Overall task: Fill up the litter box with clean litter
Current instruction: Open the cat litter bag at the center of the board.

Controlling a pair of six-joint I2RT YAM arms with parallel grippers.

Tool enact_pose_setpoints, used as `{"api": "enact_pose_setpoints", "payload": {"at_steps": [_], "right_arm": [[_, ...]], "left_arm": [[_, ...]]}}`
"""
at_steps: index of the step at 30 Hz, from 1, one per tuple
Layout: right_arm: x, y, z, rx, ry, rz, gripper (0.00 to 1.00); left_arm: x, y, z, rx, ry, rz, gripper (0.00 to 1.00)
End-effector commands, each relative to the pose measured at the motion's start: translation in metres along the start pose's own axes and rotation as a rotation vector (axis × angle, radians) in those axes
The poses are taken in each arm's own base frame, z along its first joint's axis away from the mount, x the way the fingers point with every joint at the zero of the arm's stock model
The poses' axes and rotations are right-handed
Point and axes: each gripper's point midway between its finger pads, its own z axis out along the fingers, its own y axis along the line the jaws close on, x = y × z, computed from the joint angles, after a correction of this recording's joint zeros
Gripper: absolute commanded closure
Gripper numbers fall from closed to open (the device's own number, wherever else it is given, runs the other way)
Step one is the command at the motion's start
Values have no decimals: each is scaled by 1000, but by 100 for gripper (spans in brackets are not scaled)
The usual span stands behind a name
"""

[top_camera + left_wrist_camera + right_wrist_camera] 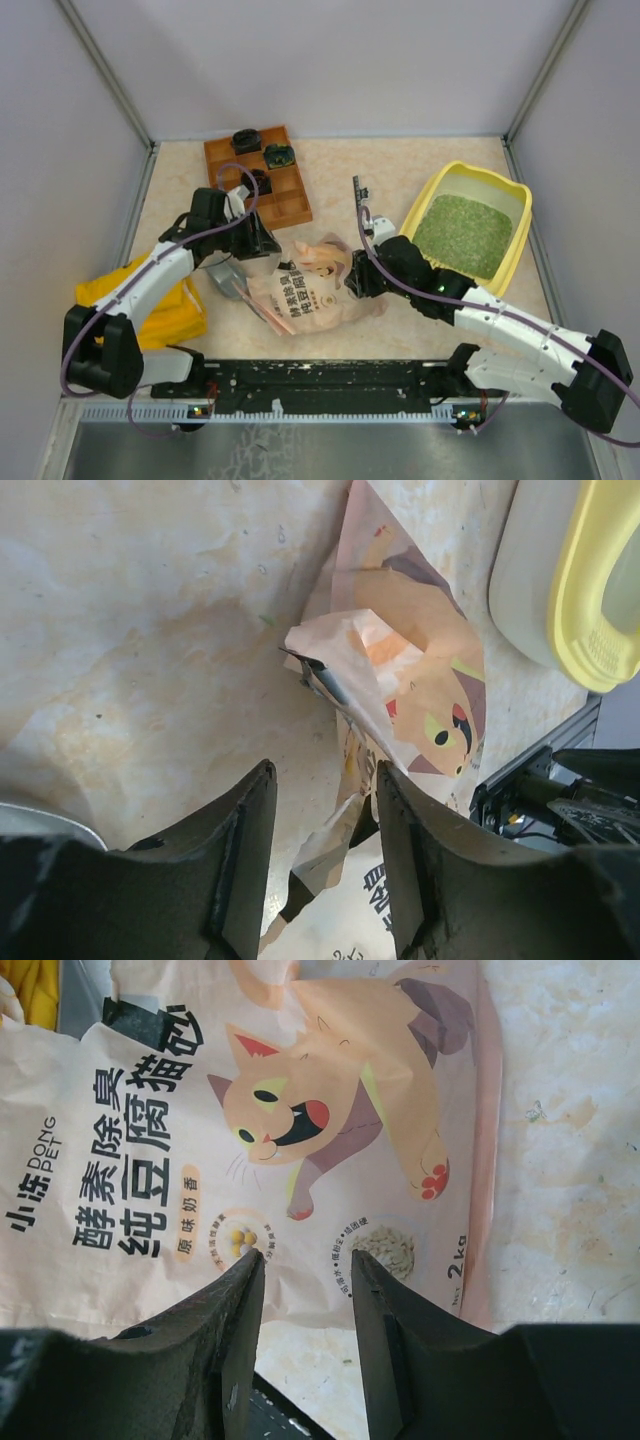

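The yellow litter box [478,169] stands at the right of the table, with green clean litter [462,235] spread inside it; its rim [588,590] also shows in the left wrist view. A pink cat-printed pouch [310,285] lies flat between the arms. My left gripper [262,250] hovers at the pouch's left end, open, and the torn pouch top [400,670] lies loose under and ahead of its fingers. My right gripper [352,280] is open over the pouch's right edge [300,1110], holding nothing.
A grey scoop [228,280] lies just left of the pouch. A yellow cloth bag [165,310] sits at the near left. A brown wooden compartment tray [258,180] with small dark items stands at the back left. The black rail [330,385] runs along the near edge.
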Motion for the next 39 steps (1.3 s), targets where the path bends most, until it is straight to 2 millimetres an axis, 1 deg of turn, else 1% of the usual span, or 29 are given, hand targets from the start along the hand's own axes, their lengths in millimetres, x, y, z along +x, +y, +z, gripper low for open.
{"api": "enact_pose_setpoints", "payload": {"at_steps": [1,4,6,7,10,11,14,18,19,26,31,39], "right_arm": [[-15,12,-4,-40,-52,6,60],[-17,14,-4,-53,-54,-2,60],[-16,14,-3,-49,-46,-16,60],[-17,12,-3,-41,-43,-24,60],[-19,10,-3,-23,-34,-44,60],[-21,11,-3,-24,-38,-47,60],[-23,13,-2,-34,-49,-42,60],[-23,18,2,-57,-49,-19,60],[-23,20,3,-63,-46,-13,60],[-22,19,3,-58,-42,-10,60],[-21,18,1,-54,-42,-10,60],[-20,16,5,-40,-35,-3,60]], "left_arm": [[-8,0,-17,3,-46,-11,47],[-13,6,-25,-2,-70,-18,44],[-13,4,-29,27,-75,-7,42],[-14,-1,-32,66,-76,13,41],[-12,-28,-45,205,-77,87,37],[-12,-33,-47,236,-87,112,35],[-9,-38,-48,284,-98,127,30],[2,-43,-43,357,-47,94,28],[6,-43,-41,372,-28,76,28],[12,-37,-31,384,-4,37,28],[14,-22,-23,306,6,4,29],[8,-17,-21,261,-21,-14,29]]}}
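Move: The mouth end of the cat litter bag lies just under my open left fingers, about 6 cm back, 2 cm to their left and 6 cm lower. The bag's middle is some 8 cm back and 8 cm right of my left hand; the scoop lies 11 cm left and 6 cm back, the wooden tray 17 cm ahead and 4 cm left. From my right hand the bag's middle is about 8 cm left and a centimetre back. I swing my left hand up off the bag's mouth end, first leftward about 2 cm, then back towards my base and rightward, peaking some 5 cm higher before sinking 3 cm again over the bag. Meanwhile its fingers spread clearly wider, empty, and the wrist turns about 15 degrees until they point flatter and more to the right. My right hand settles about 1 cm lower over the printed face, its fingers staying half open. ##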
